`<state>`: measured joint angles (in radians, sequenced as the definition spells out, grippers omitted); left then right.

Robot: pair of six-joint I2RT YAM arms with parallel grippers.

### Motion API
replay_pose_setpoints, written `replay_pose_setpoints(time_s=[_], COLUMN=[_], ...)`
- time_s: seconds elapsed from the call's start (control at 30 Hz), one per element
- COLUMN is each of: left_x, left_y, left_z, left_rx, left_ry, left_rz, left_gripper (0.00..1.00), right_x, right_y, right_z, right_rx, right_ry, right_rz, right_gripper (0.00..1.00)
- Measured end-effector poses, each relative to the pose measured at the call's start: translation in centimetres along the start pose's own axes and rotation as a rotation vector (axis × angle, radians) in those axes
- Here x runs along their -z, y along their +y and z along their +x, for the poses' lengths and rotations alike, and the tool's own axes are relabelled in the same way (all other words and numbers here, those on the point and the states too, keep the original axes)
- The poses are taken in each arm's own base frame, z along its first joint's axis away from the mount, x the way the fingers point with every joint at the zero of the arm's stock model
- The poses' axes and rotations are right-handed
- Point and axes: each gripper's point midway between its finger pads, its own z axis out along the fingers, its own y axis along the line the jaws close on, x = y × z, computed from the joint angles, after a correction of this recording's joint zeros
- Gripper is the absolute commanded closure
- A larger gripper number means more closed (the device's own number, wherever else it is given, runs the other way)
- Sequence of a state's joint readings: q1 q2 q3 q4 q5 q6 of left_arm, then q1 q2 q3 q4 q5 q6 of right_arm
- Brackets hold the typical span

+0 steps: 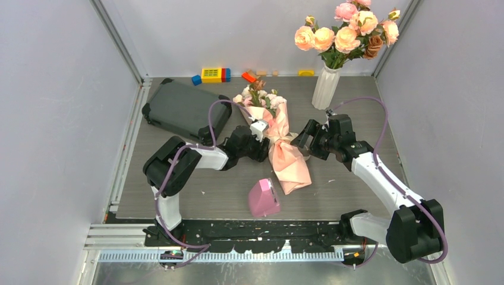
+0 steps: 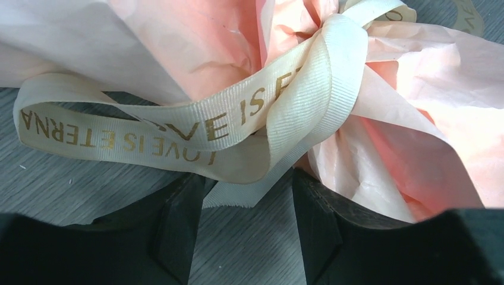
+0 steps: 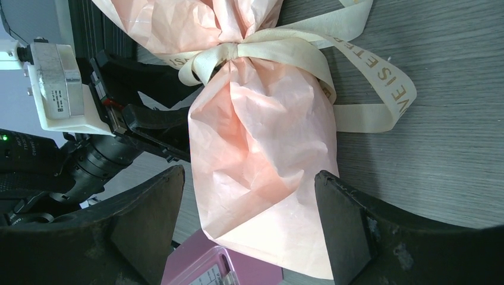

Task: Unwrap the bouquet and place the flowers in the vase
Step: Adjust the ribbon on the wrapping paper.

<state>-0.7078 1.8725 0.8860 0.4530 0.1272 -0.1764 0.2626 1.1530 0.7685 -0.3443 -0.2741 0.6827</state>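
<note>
The bouquet lies on the table in pale pink paper, its small flowers pointing to the back. A beige ribbon printed in gold is tied round its waist. My left gripper is at the bow from the left. It is open, and the cut ribbon tail lies loose between its fingers. My right gripper is open on the bouquet's right side. In the right wrist view, its wide fingers frame the lower paper without pinching it. The white ribbed vase stands upright at the back right.
A cluster of large peach roses fills the vase. A small pink box sits just left of the bouquet's foot. A dark grey case lies at the back left, and coloured toy blocks line the back wall.
</note>
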Motion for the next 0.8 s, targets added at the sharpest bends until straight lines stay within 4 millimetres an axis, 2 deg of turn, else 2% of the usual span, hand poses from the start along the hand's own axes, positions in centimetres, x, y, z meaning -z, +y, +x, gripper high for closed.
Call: replay_pose_setpoints(time_s=[0.23,0.6,0.8], left_x=[-0.9,-1.4,-1.1], left_y=[-0.1,-0.5,-0.4], left_z=[-0.6,-0.5,-0.1], left_rx=[-0.008,-0.016,0.027], left_ry=[-0.021,-0.03,-0.042], left_rz=[0.002,0.012,-0.003], left_gripper=[0.44,0.98,1.0], right_x=[0.0,-0.3,-0.3], right_y=[0.1,0.1,0.1], right_z=[0.1,0.2,0.1], right_rx=[0.003,0.007,0.025], right_ry=[0.004,0.012,0.008], right_rz=[-0.004,-0.005,-0.008], right_gripper=[0.15,0.15,0.15])
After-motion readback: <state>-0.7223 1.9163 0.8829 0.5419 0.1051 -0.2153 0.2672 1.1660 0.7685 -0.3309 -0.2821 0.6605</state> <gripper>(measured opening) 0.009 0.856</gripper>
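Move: The ribbon's near loop lies almost between the left fingertips, about 1 cm ahead and 1 cm to the right at their height. The knot is some 4 cm ahead, 4 cm right and a little higher; the flower heads are about 19 cm ahead and 2 cm left, the pink case about 15 cm back and 1 cm left. From the right hand the same loop lies roughly 4 cm ahead, 11 cm left and 11 cm below. The left fingers, half open at first, shut and pinch the ribbon's loop at its lower bend beside the wrapped bouquet. The hand first eases some 1.5 cm to the right and about 1 cm forward towards the knot, then closes, settling slightly lower and drawing back a touch. ##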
